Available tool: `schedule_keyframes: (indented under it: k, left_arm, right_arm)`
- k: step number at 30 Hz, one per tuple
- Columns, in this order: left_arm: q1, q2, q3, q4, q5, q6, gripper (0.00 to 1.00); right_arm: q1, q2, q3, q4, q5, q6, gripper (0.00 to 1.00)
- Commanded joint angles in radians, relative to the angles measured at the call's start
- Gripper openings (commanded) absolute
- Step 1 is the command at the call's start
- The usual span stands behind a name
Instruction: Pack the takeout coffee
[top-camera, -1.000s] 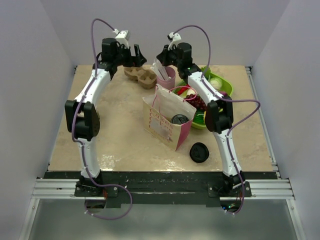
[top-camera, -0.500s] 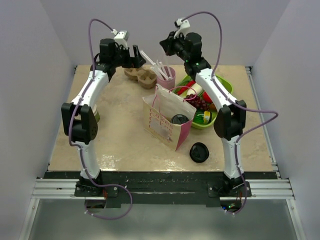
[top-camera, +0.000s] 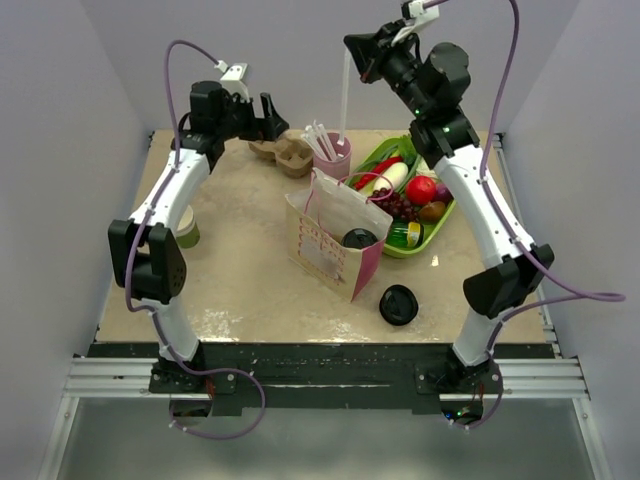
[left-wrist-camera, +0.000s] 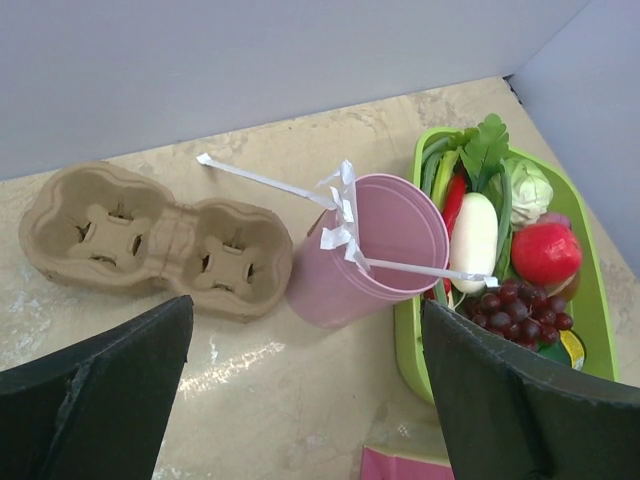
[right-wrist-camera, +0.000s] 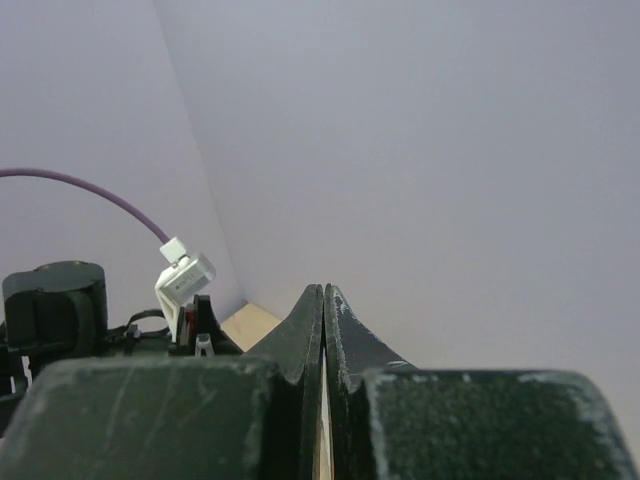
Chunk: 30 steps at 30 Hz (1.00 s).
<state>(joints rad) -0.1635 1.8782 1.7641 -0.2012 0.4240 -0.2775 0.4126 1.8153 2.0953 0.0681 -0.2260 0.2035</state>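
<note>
The takeout coffee (top-camera: 358, 238) stands inside the open pink bag (top-camera: 330, 245) at mid-table; only its round black lid shows. My right gripper (top-camera: 352, 46) is raised high over the back of the table, shut on a white wrapped straw (top-camera: 344, 95) that hangs down toward the pink cup (top-camera: 333, 156). In the right wrist view the jaws (right-wrist-camera: 323, 292) are pressed together with a pale sliver between them. My left gripper (top-camera: 274, 114) hovers open above the cardboard cup carrier (top-camera: 283, 153), nothing between its fingers (left-wrist-camera: 95, 395).
The pink cup (left-wrist-camera: 370, 250) holds more wrapped straws beside the carrier (left-wrist-camera: 150, 240). A green tray (top-camera: 447, 215) of vegetables and fruit lies right of the bag. A loose black lid (top-camera: 399, 305) lies near the front. A lidless green cup (top-camera: 187, 233) stands behind the left arm.
My right arm has risen and swung right, drawing one straw up from the pink cup. The left arm has shifted slightly left and stays open.
</note>
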Motion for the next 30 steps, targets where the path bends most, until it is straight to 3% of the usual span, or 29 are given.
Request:
schedule_keyframes:
  k: [1,7,11,24,30]
  left_arm:
    - [0.009,-0.068,-0.034,0.039,0.007,-0.014,1.0]
    - [0.009,-0.088,-0.069,0.034,0.001,-0.031,1.0]
    - [0.009,-0.113,-0.123,0.045,-0.01,-0.054,1.0]
    - [0.009,-0.214,-0.232,0.049,-0.04,-0.086,1.0]
    - [0.009,-0.243,-0.273,0.045,-0.073,-0.084,1.0]
  right_arm:
    - [0.005,-0.076,-0.027,0.019,-0.048,-0.013,0.0]
    - [0.009,-0.195,-0.087,0.064,-0.234,0.088,0.0]
    - [0.037,-0.261,-0.153,0.064,-0.277,0.105,0.0]
    - [0.13,-0.274,-0.379,0.075,-0.25,0.111,0.0]
    - [0.135,-0.297,-0.579,0.223,-0.259,0.191,0.0]
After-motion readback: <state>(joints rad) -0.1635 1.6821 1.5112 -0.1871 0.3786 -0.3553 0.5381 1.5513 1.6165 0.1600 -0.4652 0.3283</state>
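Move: Held high in the right hand's shut fingers, a white straw hangs above the open paper bag. The bag's middle is about 13 cm back from that hand, hardly to either side and some 38 cm below. The pink straw cup lies about 12 cm ahead and 2 cm left, and the vegetable basket about 7 cm ahead and 13 cm right, both over 40 cm down. From the left hand, the bag is roughly 19 cm back, 16 cm right and 13 cm lower. Swinging back from above the pink cup towards the bag, the right hand keeps its pinch on the straw, drawing back about 15 cm with a slight rise, then easing forward a little as it sinks some 11 cm. It drifts 6 cm left and turns about 20 degrees counter-clockwise, fingers tipping down late. The empty left hand backs off about 5 cm, wide open. ##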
